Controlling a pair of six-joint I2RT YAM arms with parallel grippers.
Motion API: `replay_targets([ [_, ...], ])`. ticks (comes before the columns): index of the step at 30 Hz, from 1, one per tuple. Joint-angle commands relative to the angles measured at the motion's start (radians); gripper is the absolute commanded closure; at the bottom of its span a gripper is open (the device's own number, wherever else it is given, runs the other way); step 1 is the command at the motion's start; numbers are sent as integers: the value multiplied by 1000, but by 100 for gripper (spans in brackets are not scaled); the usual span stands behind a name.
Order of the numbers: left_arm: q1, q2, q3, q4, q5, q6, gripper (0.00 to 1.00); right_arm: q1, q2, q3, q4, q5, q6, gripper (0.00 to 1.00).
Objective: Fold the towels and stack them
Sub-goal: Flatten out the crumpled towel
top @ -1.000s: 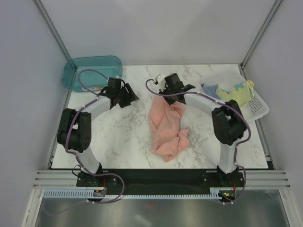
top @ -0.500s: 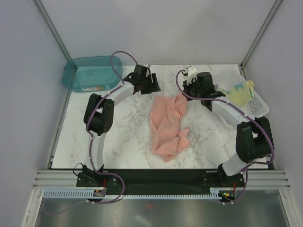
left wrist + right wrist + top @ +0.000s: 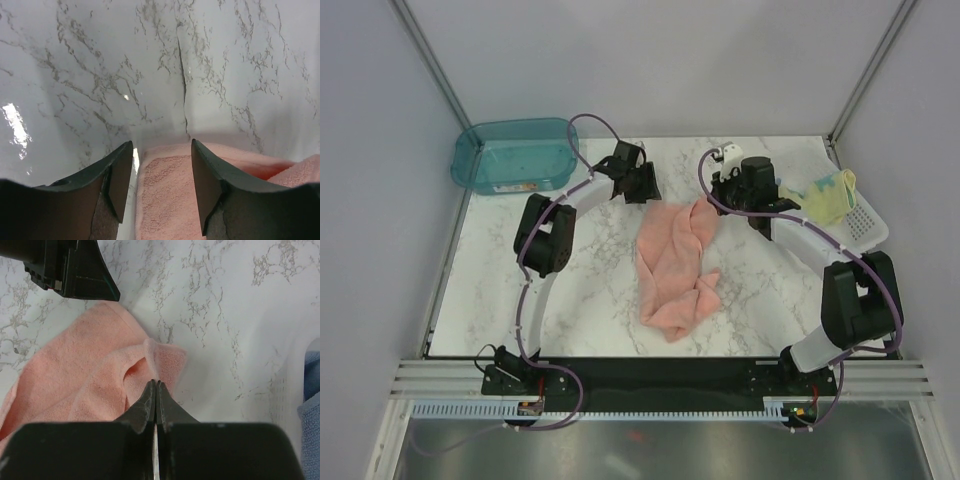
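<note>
The salmon-pink towel [image 3: 670, 262] lies crumpled in the middle of the marble table. My right gripper [image 3: 156, 383] is shut on a raised ridge at the towel's [image 3: 85, 375] far right corner. My left gripper [image 3: 161, 146] is open just above the far left corner, and the cloth's [image 3: 170, 195] edge lies between its fingers [image 3: 119, 175] without touching them. In the top view both grippers sit at the towel's far edge, the left gripper [image 3: 645, 188] and the right gripper [image 3: 712, 205]. A pale yellow towel [image 3: 832, 195] and a light blue towel [image 3: 311, 390] rest in the white basket.
A teal plastic bin [image 3: 512, 155] stands at the far left corner. The white perforated basket [image 3: 870, 232] sits at the far right, close to my right arm. The left gripper's body [image 3: 75, 270] shows at the top left of the right wrist view.
My left arm swung from beside the bin over to the towel's far left corner. The right gripper pulled the far right corner rightward, spreading the top edge.
</note>
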Motion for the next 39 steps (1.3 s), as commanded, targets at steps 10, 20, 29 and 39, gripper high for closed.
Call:
replay_targets([
  [10, 15, -131, -156, 16, 108, 33, 98, 11, -61, -112, 181, -86, 208, 100],
  [20, 102, -568, -448, 8, 16, 85, 98, 15, -166, -214, 304, -85, 224, 100],
  [29, 91, -621, -574, 3, 39, 29, 98, 29, -28, 126, -108, 240, 436, 50],
  [39, 58, -596, -621, 25, 6, -8, 98, 203, 211, 387, -314, 423, 687, 46],
])
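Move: The crumpled towel's far-left corner lies practically between the left fingers, about 1 cm back, 1 cm right and 2 cm below. The teal basket is some 35 cm left of that hand and 12 cm farther out. From the right hand, shut on the towel's raised far-right corner, that far-left corner is about 14 cm left, 7 cm ahead and 12 cm below; the white basket sits roughly 28 cm right, 8 cm ahead. Left hand pinches the far-left corner, drawing it about 12 cm back, 9 cm left and up; right releases, rises. ##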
